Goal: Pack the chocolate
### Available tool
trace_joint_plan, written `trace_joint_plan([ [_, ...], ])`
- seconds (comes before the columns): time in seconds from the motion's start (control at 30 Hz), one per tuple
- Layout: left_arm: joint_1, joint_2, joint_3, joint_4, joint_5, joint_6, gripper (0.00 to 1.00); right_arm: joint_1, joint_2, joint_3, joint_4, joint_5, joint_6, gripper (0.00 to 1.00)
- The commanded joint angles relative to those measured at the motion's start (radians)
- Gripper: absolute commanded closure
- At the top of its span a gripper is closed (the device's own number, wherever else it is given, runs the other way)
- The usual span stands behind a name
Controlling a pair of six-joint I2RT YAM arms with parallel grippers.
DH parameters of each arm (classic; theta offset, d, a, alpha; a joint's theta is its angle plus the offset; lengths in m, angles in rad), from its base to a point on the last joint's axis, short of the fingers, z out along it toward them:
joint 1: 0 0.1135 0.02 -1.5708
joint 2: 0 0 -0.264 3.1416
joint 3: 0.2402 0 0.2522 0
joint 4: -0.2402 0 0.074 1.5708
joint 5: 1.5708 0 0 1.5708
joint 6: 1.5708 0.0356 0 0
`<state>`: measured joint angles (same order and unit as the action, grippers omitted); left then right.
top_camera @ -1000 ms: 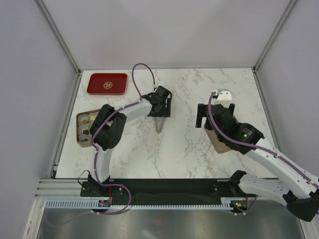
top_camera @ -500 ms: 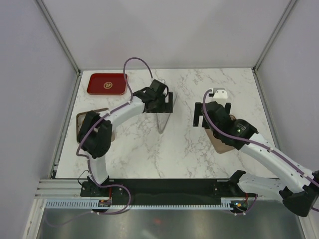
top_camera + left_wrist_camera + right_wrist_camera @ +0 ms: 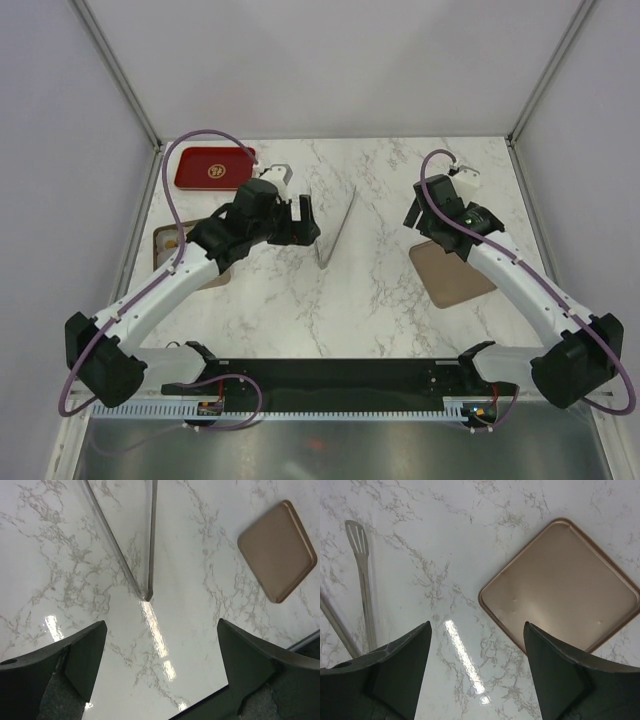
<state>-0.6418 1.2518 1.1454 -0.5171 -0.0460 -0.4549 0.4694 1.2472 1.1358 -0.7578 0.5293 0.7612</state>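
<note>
The chocolate does not show clearly; its brown box (image 3: 160, 243) at the table's left edge is mostly covered by my left arm. My left gripper (image 3: 301, 222) (image 3: 161, 625) hovers open and empty just left of the metal tongs (image 3: 336, 229) (image 3: 146, 555), which lie spread in a V on the marble. My right gripper (image 3: 413, 214) (image 3: 476, 626) is open and empty above bare marble, beside the flat tan lid (image 3: 452, 272) (image 3: 565, 585). One slotted tong tip (image 3: 358, 536) shows at the left of the right wrist view.
A red tray (image 3: 215, 168) with a round gold emblem sits at the far left corner. The tan lid (image 3: 277, 550) lies right of centre. Grey walls close in the table on three sides.
My left gripper has drawn back to the left off the tongs, which now lie free on the table. My right gripper has moved toward the far right, uncovering the tan lid.
</note>
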Motion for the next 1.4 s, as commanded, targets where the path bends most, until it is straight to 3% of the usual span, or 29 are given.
trace_joint_plan([
  [0.0,-0.002,-0.083,-0.070,-0.006,0.119,0.062,0.00,-0.038,0.047,0.028,-0.012,-0.017,0.111,0.17],
  [0.1,-0.002,-0.133,-0.113,-0.003,0.202,0.079,0.00,-0.083,0.118,0.031,-0.011,-0.037,0.134,0.23],
  [0.17,-0.002,-0.185,-0.154,0.012,0.222,0.099,0.00,-0.123,0.174,0.039,-0.002,-0.048,0.153,0.33],
  [0.37,-0.002,-0.265,-0.213,0.031,0.241,0.127,0.00,-0.230,0.355,0.061,0.072,-0.087,0.197,0.43],
  [0.63,-0.002,-0.279,-0.243,0.029,0.207,0.124,0.00,-0.333,0.483,0.065,0.184,-0.176,0.228,0.49],
  [1.1,-0.002,-0.287,-0.246,0.023,0.160,0.130,0.00,-0.380,0.672,0.067,0.253,-0.268,0.227,0.60],
  [1.2,-0.002,-0.307,-0.248,0.023,0.135,0.131,0.01,-0.379,0.675,0.062,0.259,-0.314,0.199,0.78],
  [1.37,-0.002,-0.327,-0.253,0.025,0.103,0.119,0.02,-0.380,0.608,0.059,0.290,-0.426,0.071,1.00],
])
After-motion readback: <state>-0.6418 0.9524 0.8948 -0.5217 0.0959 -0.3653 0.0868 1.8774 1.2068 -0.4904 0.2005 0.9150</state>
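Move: The brown lid lies flat below the right hand. Its middle is roughly 10 cm to the right, about 2 cm back, and some 18 cm below. The tongs stand apart from it on the bare table, about 20 cm to the right hand's left and 11 cm ahead. From the left hand, the lid's middle is about 38 cm to the right, level in reach and 21 cm below. The right fingers close from wide open onto the lid's far left rim and pinch it. To get there the hand sinks about 17 cm while reaching some 9 cm forward and a little right, tilting to point more steeply down and turning clockwise. The left hand, open and empty, draws back about 7 cm and turns slightly clockwise, away from the tongs. ##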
